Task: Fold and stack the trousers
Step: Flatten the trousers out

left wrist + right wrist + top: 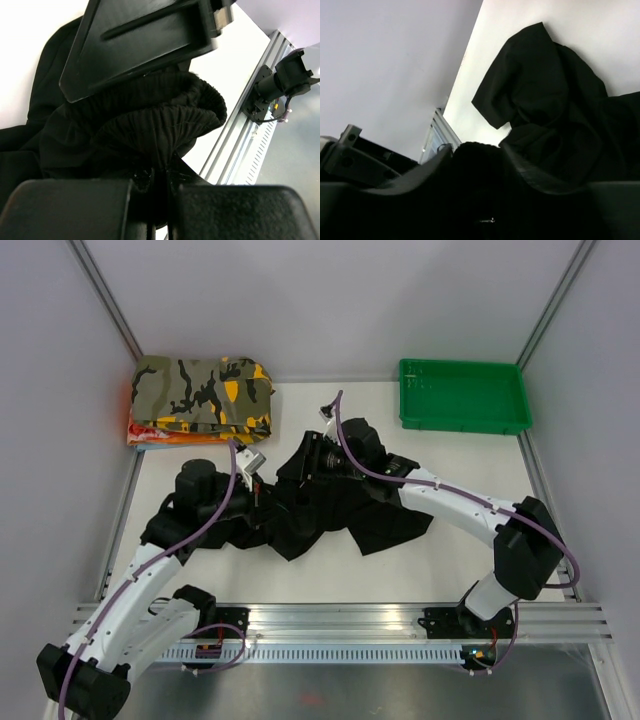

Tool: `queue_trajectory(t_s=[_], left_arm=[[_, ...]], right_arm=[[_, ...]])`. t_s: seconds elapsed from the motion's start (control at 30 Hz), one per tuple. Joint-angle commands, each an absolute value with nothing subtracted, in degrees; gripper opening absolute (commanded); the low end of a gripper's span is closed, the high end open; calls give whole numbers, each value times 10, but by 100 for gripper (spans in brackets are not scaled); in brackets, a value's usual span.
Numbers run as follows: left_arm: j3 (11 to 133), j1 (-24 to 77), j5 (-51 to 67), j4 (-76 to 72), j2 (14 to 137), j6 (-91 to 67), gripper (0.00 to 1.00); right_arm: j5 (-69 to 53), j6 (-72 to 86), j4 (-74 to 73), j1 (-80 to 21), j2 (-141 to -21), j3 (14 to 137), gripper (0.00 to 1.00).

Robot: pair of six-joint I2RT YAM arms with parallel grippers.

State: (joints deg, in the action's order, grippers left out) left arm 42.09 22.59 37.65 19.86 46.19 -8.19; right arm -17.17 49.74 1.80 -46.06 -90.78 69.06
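Observation:
The black trousers [335,505] lie crumpled in a heap in the middle of the white table. My left gripper [262,483] is over the heap, just left of its middle. In the left wrist view it [161,172] is shut on the gathered elastic waistband [165,120], which bunches up just ahead of the fingers. My right gripper [318,460] is at the heap's far edge. In the right wrist view it [477,152] is closing round a dark bunch of the fabric, and one trouser leg [540,90] spreads over the table beyond it.
A folded camouflage garment [205,390] lies on an orange item at the back left corner. A green tray [462,395] stands at the back right. An aluminium rail [340,620] runs along the near edge. Grey walls enclose the table.

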Motion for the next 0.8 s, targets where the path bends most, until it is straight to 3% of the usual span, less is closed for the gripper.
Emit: queue_trajectory(t_s=[0.0, 0.03, 0.1, 0.13, 0.17, 0.3, 0.37, 0.43, 0.53, 0.77], left_arm=[[430, 227, 388, 162, 459, -81, 2], [432, 226, 385, 163, 458, -80, 2], [434, 227, 374, 166, 454, -77, 2], [436, 227, 369, 171, 453, -75, 2], [438, 227, 360, 174, 449, -74, 3], [448, 227, 332, 190, 446, -83, 13], [454, 227, 313, 203, 445, -89, 42], [464, 226, 301, 216, 441, -99, 60], [468, 227, 282, 224, 433, -109, 73], [421, 227, 323, 154, 434, -155, 75]], right_arm=[[-192, 510, 34, -469, -929, 708, 46], [-190, 506, 27, -469, -930, 709, 35], [-166, 494, 2, -469, -925, 711, 26], [-157, 479, -18, -469, -920, 712, 7], [-147, 472, -39, -469, -912, 714, 0], [-79, 432, -91, -466, -889, 740, 0], [-62, 415, -116, -454, -881, 749, 0], [-48, 407, -135, -441, -878, 762, 0], [-26, 398, -149, -424, -870, 777, 0], [-4, 395, -154, -422, -859, 766, 0]])
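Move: My left hand keeps the gathered waistband of the trousers pinched up; the bunch's middle is about 4 cm to its right, 3 cm ahead and 2 below. From my right hand, still half open around it, the bunch is roughly 2 cm left, 2 back and 3 below. On the table some 19 cm below my left hand, one part of the trousers lies 12 cm left and 1 ahead, another 25 cm right and 5 ahead. I shut my right fingers completely as that hand dips about 3 cm at the waistband, then pull it away from my left hand, some 7 cm right, 5 forward and back up, rolling and turning it clockwise roughly 20 degrees. My left hand stays nearly put while its fingers open wide and let go of the cloth, then rises about 2 cm. ##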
